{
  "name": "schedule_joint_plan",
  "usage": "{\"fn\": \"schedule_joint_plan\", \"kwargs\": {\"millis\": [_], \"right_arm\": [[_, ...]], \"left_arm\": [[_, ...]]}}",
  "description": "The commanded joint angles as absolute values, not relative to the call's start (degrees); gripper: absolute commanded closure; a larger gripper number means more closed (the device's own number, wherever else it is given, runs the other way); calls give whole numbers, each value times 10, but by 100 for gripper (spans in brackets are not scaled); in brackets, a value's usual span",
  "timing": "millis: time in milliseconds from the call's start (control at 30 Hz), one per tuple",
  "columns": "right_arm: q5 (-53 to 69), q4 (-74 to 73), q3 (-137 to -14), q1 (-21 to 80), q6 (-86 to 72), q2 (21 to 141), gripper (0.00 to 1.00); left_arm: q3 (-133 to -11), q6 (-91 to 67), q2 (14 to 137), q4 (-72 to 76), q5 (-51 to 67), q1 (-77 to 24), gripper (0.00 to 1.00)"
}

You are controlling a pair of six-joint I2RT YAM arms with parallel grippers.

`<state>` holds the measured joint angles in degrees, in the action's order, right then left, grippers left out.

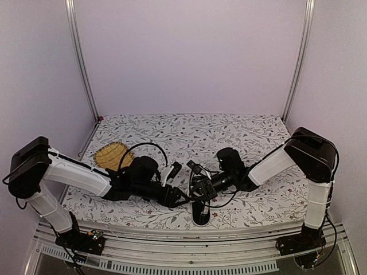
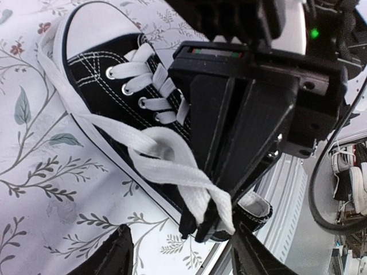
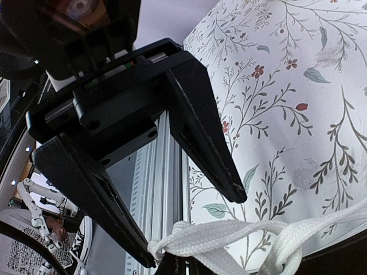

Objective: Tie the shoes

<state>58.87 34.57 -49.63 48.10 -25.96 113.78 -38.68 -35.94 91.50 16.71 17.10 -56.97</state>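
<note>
The shoe (image 1: pixel 200 215) is a small black canvas sneaker with a white toe cap (image 2: pixel 94 26), lying at the table's front edge. Its white laces (image 2: pixel 166 163) cross into a loose knot beside the eyelets. My right gripper (image 2: pixel 198 229) comes down over the shoe and is shut on the crossed lace strands at its tips; in its own view only the fingertips (image 3: pixel 172 269) show under the lace (image 3: pixel 229 238). My left gripper (image 3: pixel 192 229) stands open with its fingers either side of the lace end, gripping nothing. From above, both grippers (image 1: pixel 182 199) (image 1: pixel 199 193) meet at the shoe's left side.
A yellow woven mat (image 1: pixel 112 156) lies at the back left of the floral table cloth (image 1: pixel 229 132). The metal rail (image 2: pixel 287 189) of the table's front edge runs right beside the shoe's heel. Black cables (image 1: pixel 152 146) loop over the left arm.
</note>
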Motion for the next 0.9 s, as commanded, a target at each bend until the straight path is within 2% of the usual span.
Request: {"fn": "schedule_joint_plan", "kwargs": {"millis": [0,100,200,500,867], "right_arm": [[597,359,-506,478,-264,1141,98],[595,358,-507,478,-265,1139,98],[592,358,-506,477,-266,1137,98],[590,359,-505,474,-270,1135,98],[588,359,-506,475,-271,1135,98]], "left_arm": [[-370,-340,917,224,201,-565,42],[-355,-338,927,263,214,-564,43],[-351,-337,940,283,226,-566,52],[-364,-328,979,290,215,-583,64],[-378,-347,1017,336,213,-593,71]]}}
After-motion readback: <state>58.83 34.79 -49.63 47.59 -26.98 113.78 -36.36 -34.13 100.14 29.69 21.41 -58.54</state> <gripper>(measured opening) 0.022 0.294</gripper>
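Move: The white lace end sticking out at my shut right fingertips lies about 4 cm to the right of my left hand, some 2 cm back and 3 cm lower. The twisted part of the lace sits roughly 2 cm ahead, 4 cm right and 3 cm below my left hand; the shoe's middle is about 5 cm ahead, 6 cm right and 7 cm below. From my right hand, the lace end is only some 2 cm to the left, about 1 cm back and level. I bring my half-open left fingers down about 3 cm, also easing back and to the right nearly 2 cm each, onto the lace end. The sinking comes mostly in the second half, while the fingers draw in to about half their gap around the lace, not yet shut. My right hand stays put, still pinching the lace over the shoe. ##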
